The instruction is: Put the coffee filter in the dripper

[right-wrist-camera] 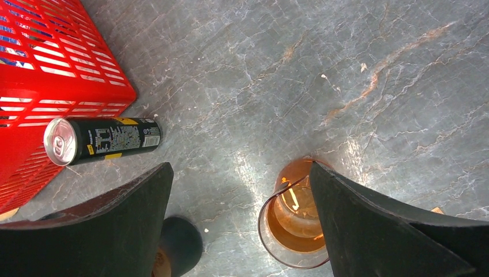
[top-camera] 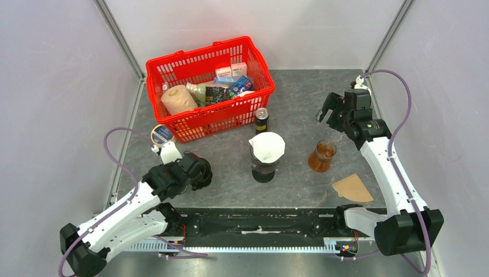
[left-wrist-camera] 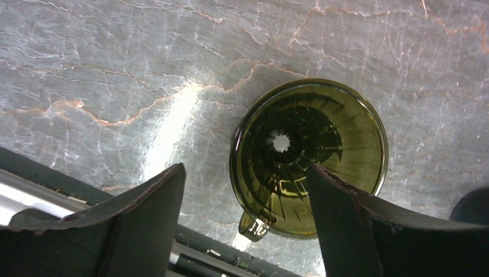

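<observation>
A white coffee filter (top-camera: 267, 145) sits as a cone on top of a dark carafe (top-camera: 264, 170) at the table's centre. A brown paper filter (top-camera: 353, 188) lies flat at the front right. In the left wrist view a green glass dripper (left-wrist-camera: 323, 138) stands on the stone top, mouth up and bare inside. My left gripper (left-wrist-camera: 247, 167) (top-camera: 193, 168) hangs open over it, one finger outside the rim and the other over the mouth, and mostly hides it in the top view. My right gripper (top-camera: 330, 111) (right-wrist-camera: 241, 167) is open and holds nothing, high above an amber glass (right-wrist-camera: 297, 222).
A red basket (top-camera: 173, 66) of groceries stands at the back left, with a black can (top-camera: 262, 120) just in front of it. The amber glass (top-camera: 323, 156) is right of the carafe. A round tin (top-camera: 162, 134) lies by the basket's front corner. Grey walls close in both sides.
</observation>
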Available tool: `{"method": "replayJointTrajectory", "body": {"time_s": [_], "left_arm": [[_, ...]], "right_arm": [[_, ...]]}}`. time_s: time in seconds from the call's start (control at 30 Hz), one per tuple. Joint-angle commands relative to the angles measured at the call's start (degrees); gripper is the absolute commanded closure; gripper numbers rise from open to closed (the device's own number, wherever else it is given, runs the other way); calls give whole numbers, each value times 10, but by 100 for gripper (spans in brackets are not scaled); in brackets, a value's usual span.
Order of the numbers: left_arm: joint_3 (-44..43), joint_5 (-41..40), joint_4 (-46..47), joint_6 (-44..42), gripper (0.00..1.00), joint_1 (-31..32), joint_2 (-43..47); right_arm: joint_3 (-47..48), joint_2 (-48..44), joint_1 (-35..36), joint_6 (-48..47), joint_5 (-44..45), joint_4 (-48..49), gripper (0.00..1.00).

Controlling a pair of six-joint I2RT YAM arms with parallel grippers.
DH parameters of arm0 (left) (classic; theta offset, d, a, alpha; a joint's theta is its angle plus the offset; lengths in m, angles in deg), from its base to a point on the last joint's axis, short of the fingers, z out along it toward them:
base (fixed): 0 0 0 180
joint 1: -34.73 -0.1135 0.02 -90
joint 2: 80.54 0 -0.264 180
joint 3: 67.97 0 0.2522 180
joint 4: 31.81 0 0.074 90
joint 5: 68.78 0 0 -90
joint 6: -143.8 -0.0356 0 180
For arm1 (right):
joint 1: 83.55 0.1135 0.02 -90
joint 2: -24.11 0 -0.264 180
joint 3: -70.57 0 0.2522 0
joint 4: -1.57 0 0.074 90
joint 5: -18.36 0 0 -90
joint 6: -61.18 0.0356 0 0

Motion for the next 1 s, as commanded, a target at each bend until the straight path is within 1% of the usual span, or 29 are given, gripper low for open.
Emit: {"method": "replayJointTrajectory", "body": {"time_s": [0.0, 0.07, 0.13, 0.2, 0.27, 0.33, 0.57, 0.63, 0.73, 0.77, 0.97], "left_arm": [[23, -10, 71, -12, 26, -41, 2], [25, 1, 80, -24, 35, -59, 0], [35, 8, 104, -33, 38, -63, 2], [48, 12, 127, -39, 39, -67, 4], [60, 12, 138, -41, 41, -72, 0], [64, 6, 141, -42, 45, -75, -9], [74, 16, 161, -50, 64, -79, -10], [77, 19, 165, -51, 74, -79, -8], [74, 20, 165, -58, 95, -78, 0], [74, 19, 165, -62, 98, -79, 4], [48, 19, 161, -100, 98, -79, 22]], "right_arm": [[-2, -5, -3, 4, -8, 17, 4], [-2, -6, -3, 4, -9, 18, 4], [-2, -5, -3, 4, -11, 17, 4], [-3, -4, -3, 5, -11, 17, 4], [-1, -6, -3, 4, -10, 16, 4], [-2, -9, -4, 3, -8, 16, 4], [-2, -13, -3, 3, -10, 16, 4], [-2, -14, -3, 3, -10, 16, 4], [-1, -15, -4, 3, -13, 17, 5], [-1, -15, -3, 3, -15, 16, 5], [0, -16, -3, -8, -27, 16, 4]]}}
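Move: The green dripper's middle lies about 3 cm ahead of the left hand, 4 cm to its right and 6 cm below, its near left rim just under the open fingers. The carafe carrying the filter-lined dripper stands some 23 cm to the right of the green one and 2 cm farther out; the tape roll lies about 14 cm beyond and 12 cm left of it. From the right hand the green dripper is roughly 13 cm back, 45 cm left and 18 cm below. Bring the left gripper down about 3 cm and forward some 2 cm onto the near left rim of the green dripper, closing the fingers as you go so that the rim is pinched with one finger inside the cone and one outside. Once nearly shut, ease forward and slightly right while rising just over 1 cm, keeping the grip. ##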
